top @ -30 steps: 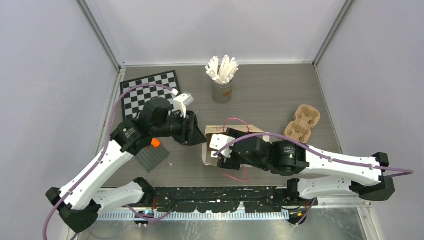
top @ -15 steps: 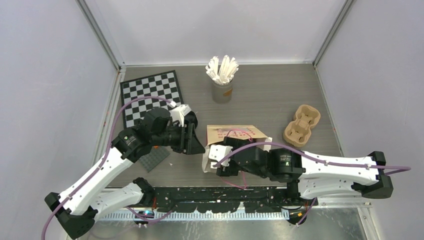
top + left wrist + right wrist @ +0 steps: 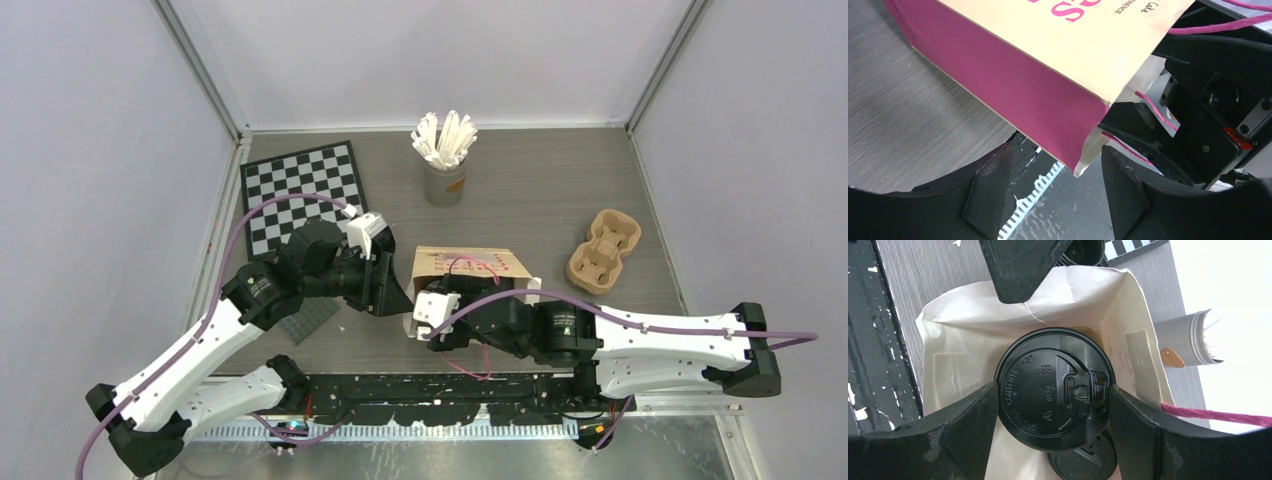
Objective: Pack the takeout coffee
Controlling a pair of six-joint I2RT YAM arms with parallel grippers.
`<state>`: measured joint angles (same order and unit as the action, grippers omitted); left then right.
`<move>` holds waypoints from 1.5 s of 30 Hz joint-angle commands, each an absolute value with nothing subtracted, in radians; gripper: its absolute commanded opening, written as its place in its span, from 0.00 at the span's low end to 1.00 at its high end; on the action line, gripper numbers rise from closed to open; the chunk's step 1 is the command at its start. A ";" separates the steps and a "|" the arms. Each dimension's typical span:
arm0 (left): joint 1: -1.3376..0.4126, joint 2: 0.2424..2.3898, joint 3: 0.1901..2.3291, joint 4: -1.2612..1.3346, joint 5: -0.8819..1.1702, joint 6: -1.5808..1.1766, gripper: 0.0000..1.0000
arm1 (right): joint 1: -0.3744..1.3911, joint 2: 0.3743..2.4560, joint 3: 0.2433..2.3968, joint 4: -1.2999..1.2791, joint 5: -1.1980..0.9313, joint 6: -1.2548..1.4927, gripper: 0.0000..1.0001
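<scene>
A pink and cream paper bag (image 3: 470,262) leans at mid-table with its mouth toward my right arm. My right gripper (image 3: 1053,396) reaches into the bag's mouth (image 3: 963,330). It is shut on a takeout coffee cup, and its fingers press both sides of the round black lid (image 3: 1050,382). A second black lid (image 3: 1083,460) sits lower in the bag, partly hidden. My left gripper (image 3: 388,288) is at the bag's left edge. In the left wrist view it (image 3: 1057,172) stands open, with the bag's corner (image 3: 1080,167) hanging free between the jaws.
A grey cup of white wrapped sticks (image 3: 444,165) stands at the back. The brown pulp cup carrier (image 3: 603,245) lies at the right. A checkerboard (image 3: 300,185) and a dark grey plate (image 3: 305,318) lie to the left. The table's near rail (image 3: 430,385) is close in front of the bag.
My left gripper's jaws have spread wider and no longer pinch the bag's edge. My right gripper has shifted slightly left and nearer, still holding the cup, and the bag has shifted with it.
</scene>
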<state>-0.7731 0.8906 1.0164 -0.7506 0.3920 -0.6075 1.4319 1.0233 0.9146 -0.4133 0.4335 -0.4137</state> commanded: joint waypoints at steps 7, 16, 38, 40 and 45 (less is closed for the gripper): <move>-0.778 0.847 0.998 -0.701 0.346 -0.571 0.65 | 1.438 1.034 0.919 -0.312 0.456 -0.436 0.71; -0.784 0.861 0.996 -0.690 0.354 -0.568 0.61 | 1.437 1.006 0.808 -0.233 0.482 -0.512 0.72; -0.796 0.858 0.995 -0.685 0.373 -0.553 0.00 | 1.430 0.972 0.772 -0.268 0.395 -0.690 0.75; -0.797 0.852 1.001 -0.683 0.378 -0.558 0.00 | 1.425 0.984 0.783 -0.274 0.389 -0.698 0.74; -0.796 0.843 0.995 -0.657 0.411 -0.588 0.00 | 1.418 1.033 0.798 -0.271 0.388 -0.734 0.74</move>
<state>-0.7921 0.8658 0.9810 -0.7204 0.3672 -0.5705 1.4246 1.0069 0.7574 -0.2855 0.3927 -0.6834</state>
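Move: The right hand holds the lidded coffee inside the bag's mouth; the free carton slot it goes to is about 17 cm below, some 4 cm ahead and 4 cm left. The cup already packed lies roughly 16 cm below the right hand, 2 cm ahead, 5 cm right. For the open left fingers, the bag's left rim is about 2 cm right and 1 cm below, level fore-and-aft; the black lid stack stands 12 cm ahead, 7 cm left, 22 cm below. Lower the held coffee about 3.5 cm deeper into the tilted bag with the right gripper, keeping its grip and rolling it some 15 degrees so the lid leans back towards the base and the cup's foot swings forward. Keep the left gripper almost in place, sinking barely 1 cm, then shut its open fingers fully to pinch the bag's left rim. ##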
